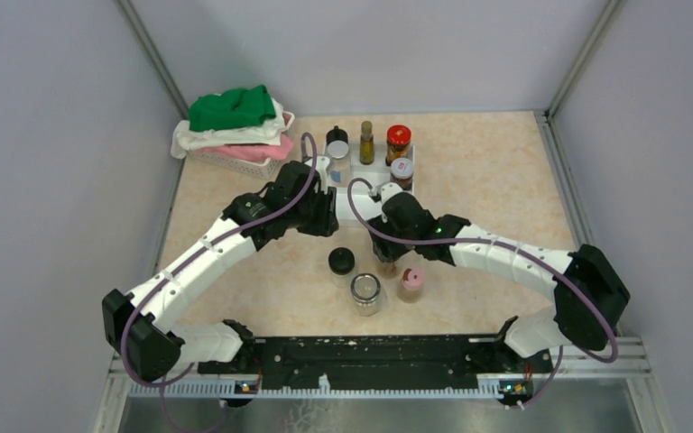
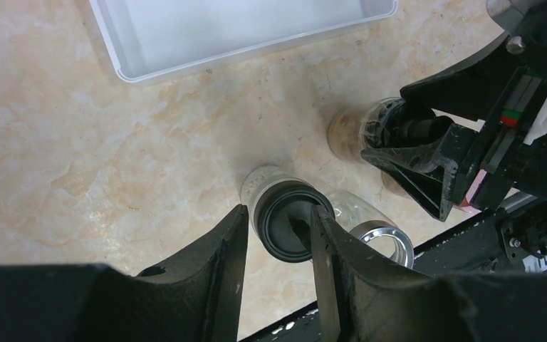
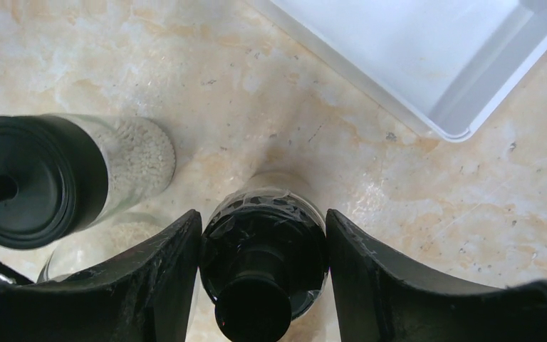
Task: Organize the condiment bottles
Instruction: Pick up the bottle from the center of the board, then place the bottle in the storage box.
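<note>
My right gripper (image 3: 262, 217) straddles a dark glass bottle with a black stopper (image 3: 263, 249) that stands on the table. Its left finger touches the glass and its right finger touches it too. My left gripper (image 2: 279, 212) hangs above the table, jaws a little apart with nothing between them. Below it stand a black-capped jar (image 2: 288, 228) and a silver-lidded jar (image 2: 381, 239). A pink-capped jar (image 1: 411, 282) stands near them. The white tray (image 1: 372, 183) holds a slim amber bottle (image 1: 366, 142), a red-capped jar (image 1: 398, 140), a white-red capped jar (image 1: 402, 171) and two more jars on the left.
A basket of folded green, white and pink cloth (image 1: 235, 135) sits at the back left. Grey walls close in three sides. The black mounting rail (image 1: 370, 352) runs along the near edge. The two wrists hang close together just in front of the tray.
</note>
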{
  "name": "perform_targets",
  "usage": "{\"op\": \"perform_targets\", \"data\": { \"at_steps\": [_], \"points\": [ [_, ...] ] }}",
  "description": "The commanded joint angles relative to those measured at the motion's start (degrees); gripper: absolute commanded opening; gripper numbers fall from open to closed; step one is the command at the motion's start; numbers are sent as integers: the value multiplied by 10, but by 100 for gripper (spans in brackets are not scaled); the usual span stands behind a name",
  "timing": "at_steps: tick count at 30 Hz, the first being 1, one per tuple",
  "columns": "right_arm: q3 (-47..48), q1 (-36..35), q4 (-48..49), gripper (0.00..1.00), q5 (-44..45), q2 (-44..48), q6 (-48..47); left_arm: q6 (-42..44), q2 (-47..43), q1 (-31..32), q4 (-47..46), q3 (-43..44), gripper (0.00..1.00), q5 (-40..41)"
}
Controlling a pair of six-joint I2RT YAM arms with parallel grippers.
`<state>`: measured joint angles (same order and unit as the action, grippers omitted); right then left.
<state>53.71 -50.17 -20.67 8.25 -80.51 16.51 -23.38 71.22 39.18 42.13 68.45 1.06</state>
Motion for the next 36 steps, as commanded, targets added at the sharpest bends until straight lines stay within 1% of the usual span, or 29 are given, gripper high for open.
{"op": "perform_targets", "data": {
  "at_steps": [1,9,15,26,31,36],
  "points": [
    [73,-5,-10,33,31,-25,-20,11,-15,2,-12,1,44,11],
    [187,1,-32,32,62,-74,-59,18,-24,2,-5,3,44,34],
    [261,38,-17,29,84,-109,-78,24,-30,2,-8,4,44,44],
    [346,129,68,26,58,-220,-97,33,-7,1,-20,4,44,30],
    [402,152,78,26,34,-280,-109,34,7,1,-25,4,44,19],
    [459,159,78,26,26,-324,-117,37,29,1,-32,4,44,15]
  ]
}}
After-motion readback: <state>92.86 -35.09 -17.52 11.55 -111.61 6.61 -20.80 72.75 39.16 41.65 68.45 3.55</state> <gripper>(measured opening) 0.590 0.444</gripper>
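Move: The right hand already grips the black-capped bottle. Its free spot in the tray's middle row lies about 24 cm ahead, 2 cm left and 8 cm below. The white-lidded jar stands 24 cm ahead and 4 cm right, the silver-lidded jar 25 cm ahead and 12 cm left, both some 5 cm lower. From the left hand the spot is roughly 24 cm ahead, 10 cm right, 18 cm below. Right hand keeps its grip, arcing the bottle 22 cm forward over the tray, rising 9 cm, then sinking 4. ##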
